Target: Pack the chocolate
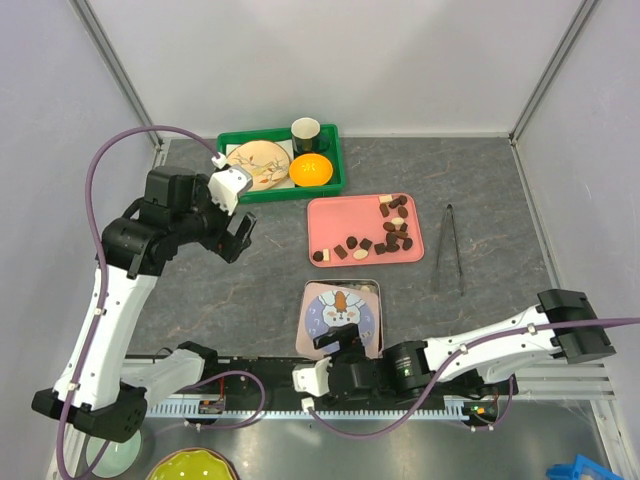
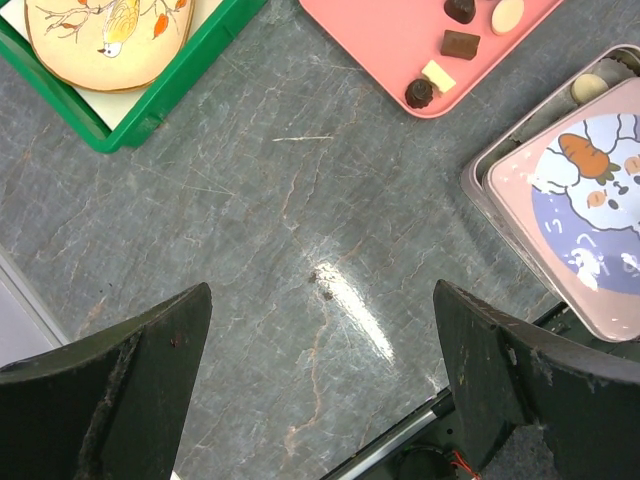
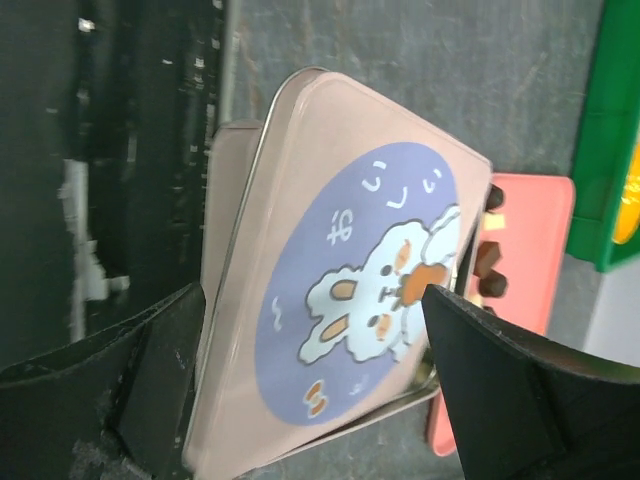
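The chocolate [image 1: 385,232] lies as several brown and cream pieces scattered on a pink tray [image 1: 330,215]; some pieces [image 2: 460,43] show in the left wrist view and some [image 3: 489,270] in the right wrist view. In front of the tray stands a tin [image 1: 308,300] whose rabbit-print lid [image 1: 341,315] sits askew on it. A cream piece [image 2: 588,87] shows in the uncovered corner. My left gripper [image 1: 238,238] hangs open over bare table left of the tray, nothing between its fingers [image 2: 322,300]. My right gripper [image 1: 340,345] is open at the tin's near edge, its jaws above the near part of the lid [image 3: 360,290].
A green tray [image 1: 340,160] at the back holds a painted plate [image 1: 256,163], a dark cup [image 1: 306,132] and an orange bowl [image 1: 311,170]. Metal tongs [image 1: 452,245] lie right of the pink tray. A cable rail [image 1: 250,400] runs along the near edge.
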`<state>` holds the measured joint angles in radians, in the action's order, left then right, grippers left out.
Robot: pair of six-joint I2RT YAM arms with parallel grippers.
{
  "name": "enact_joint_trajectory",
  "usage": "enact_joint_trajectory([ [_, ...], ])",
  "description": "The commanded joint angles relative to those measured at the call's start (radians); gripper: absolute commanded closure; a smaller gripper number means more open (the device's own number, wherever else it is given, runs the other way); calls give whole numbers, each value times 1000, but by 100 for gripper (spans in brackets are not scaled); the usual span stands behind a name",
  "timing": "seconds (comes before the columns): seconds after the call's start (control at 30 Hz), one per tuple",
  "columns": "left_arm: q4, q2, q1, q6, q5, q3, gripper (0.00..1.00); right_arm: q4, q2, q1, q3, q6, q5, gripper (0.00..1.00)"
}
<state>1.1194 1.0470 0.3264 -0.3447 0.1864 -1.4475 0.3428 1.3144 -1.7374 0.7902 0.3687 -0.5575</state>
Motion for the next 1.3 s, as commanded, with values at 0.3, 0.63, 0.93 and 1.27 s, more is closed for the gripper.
enact_joint_trajectory([
  [0.3, -24, 13, -3, 35, 18, -42, 1, 165, -121, -13, 87, -175, 186, 2],
  [0.63, -43, 10, -3, 23, 47, 30, 1, 257, -418, -13, 28, -827, -149, 30],
  [0.93, -96, -25, 0, -2, 223, 255, 7, 607, -710, 76, -104, -1678, -509, 78],
  [1.27, -242, -33, 57, -69, 228, 489, 30, 519, -434, 413, -140, -1570, -211, 91],
])
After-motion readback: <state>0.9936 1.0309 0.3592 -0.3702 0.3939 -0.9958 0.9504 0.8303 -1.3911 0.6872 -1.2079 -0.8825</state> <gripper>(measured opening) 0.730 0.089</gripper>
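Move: The right hand, open and empty, hangs low over the back part of the bunny lid, whose middle is about 4 cm ahead, 2 cm to its right and 5 cm below. The tin beneath is centred about 5 cm ahead, 2 cm right and 8 cm down; the pink tray lies some 22 cm ahead and 8 cm right, 11 cm down. From the left hand, the lid is roughly 10 cm back, 18 cm right and 22 cm below. Back about 3 cm and up off the lid area first, the right hand then arcs right and forward past the tin's right side, ending some 16 cm right and 9 cm ahead after rising and sinking again; the wrist swings clockwise about 80 degrees to point the fingers forward and down as they close nearly shut. Late on, the left hand sinks some 13 cm, drifts back, tips downward and partly closes, nearing the lid's left side. ##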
